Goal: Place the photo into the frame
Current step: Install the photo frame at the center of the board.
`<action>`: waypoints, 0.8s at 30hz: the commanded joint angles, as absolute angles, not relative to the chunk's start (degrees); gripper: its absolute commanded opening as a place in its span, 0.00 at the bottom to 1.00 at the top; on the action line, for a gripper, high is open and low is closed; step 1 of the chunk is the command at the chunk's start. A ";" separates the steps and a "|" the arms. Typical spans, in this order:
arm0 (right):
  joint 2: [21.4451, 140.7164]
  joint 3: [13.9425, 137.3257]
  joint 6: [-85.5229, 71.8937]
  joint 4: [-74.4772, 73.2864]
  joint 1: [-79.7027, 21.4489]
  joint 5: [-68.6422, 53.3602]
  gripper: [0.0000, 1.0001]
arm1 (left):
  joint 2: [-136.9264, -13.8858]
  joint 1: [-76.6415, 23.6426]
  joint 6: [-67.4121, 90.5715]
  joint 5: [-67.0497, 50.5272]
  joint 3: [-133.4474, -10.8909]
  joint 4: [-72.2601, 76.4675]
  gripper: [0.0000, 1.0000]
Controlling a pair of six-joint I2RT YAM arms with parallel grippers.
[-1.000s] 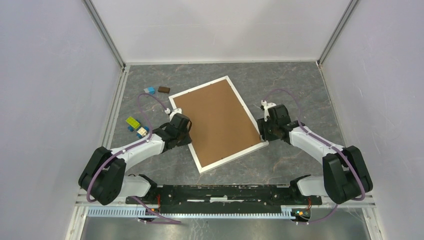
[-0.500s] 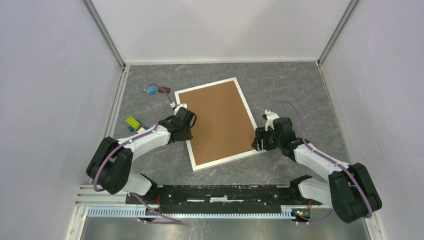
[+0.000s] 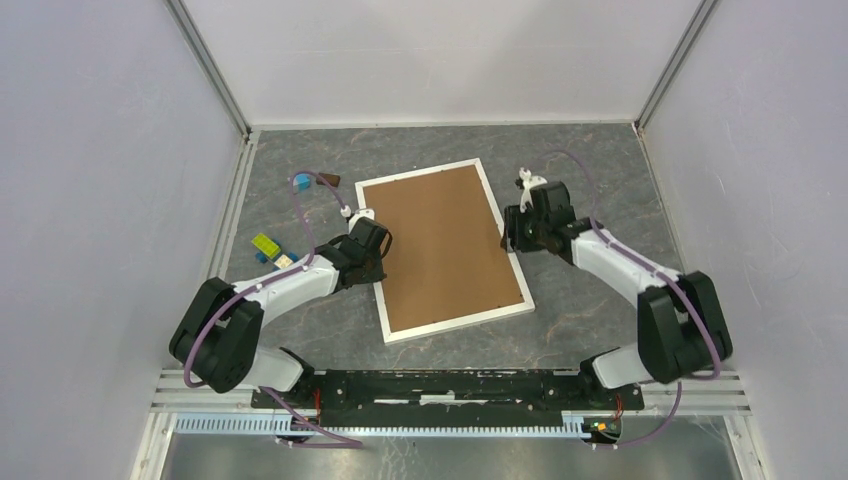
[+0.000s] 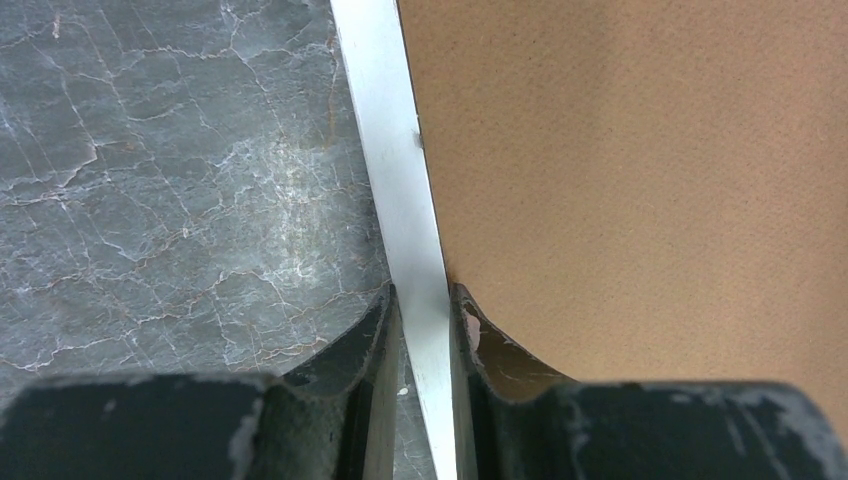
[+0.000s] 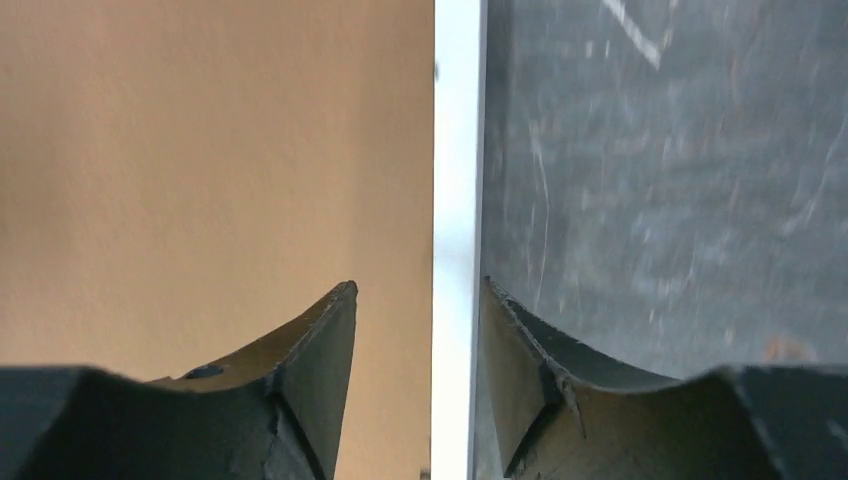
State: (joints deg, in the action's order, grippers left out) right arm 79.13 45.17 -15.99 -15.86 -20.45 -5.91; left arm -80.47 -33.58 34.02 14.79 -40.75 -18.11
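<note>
The frame (image 3: 460,319) lies flat at mid-table, its thin white edge around a brown backing board (image 3: 440,245). The photo is hidden. My left gripper (image 3: 374,262) is at the frame's left edge; in the left wrist view it (image 4: 424,292) is shut on the white edge (image 4: 395,150), one finger outside on the table side and one over the board (image 4: 620,150). My right gripper (image 3: 508,232) straddles the frame's right edge. In the right wrist view it (image 5: 417,288) is open: the outer finger sits against the white edge (image 5: 457,150), while the inner one hangs apart over the board (image 5: 200,150).
Small blocks lie left of the frame: a blue one (image 3: 301,181), a brown one (image 3: 327,180), a yellow-green one (image 3: 265,244) and another (image 3: 284,262) by my left arm. White walls close in the grey marbled table (image 3: 600,170) on three sides.
The frame has turned clockwise and lies squarer to the table. My right gripper has moved from the near right corner farther up the right edge. My left gripper has kept its hold.
</note>
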 commanded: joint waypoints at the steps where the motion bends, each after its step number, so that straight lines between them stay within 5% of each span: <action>1: 87.36 53.96 -15.27 -12.72 -19.92 -4.88 0.50 | -83.48 -34.54 32.27 10.46 -40.04 -16.72 0.02; 5: 94.04 60.82 -13.69 -13.15 -19.66 -4.04 0.34 | -82.52 -34.59 32.29 10.51 -39.30 -16.09 0.02; 24: 103.45 68.01 -13.17 -14.36 -18.50 -1.17 0.29 | -82.67 -34.46 32.21 10.13 -39.05 -15.40 0.02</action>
State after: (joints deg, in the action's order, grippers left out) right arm 103.37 67.07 -13.39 -15.40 -18.68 -2.09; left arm -80.49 -33.58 33.74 14.66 -40.86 -18.11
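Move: The spot on the frame's right bar that the right hand goes for lies about 10 cm ahead, 1 cm to its left and 3 cm below. The frame's far right corner is some 30 cm ahead and 11 cm left, the near right corner about 22 cm back and 9 cm right. From the left hand, already on the left bar, that spot is roughly 20 cm ahead and 43 cm right, about level in height. The right hand goes some 10 cm forward along the frame's right bar, fingers closing around it; the left holds. ##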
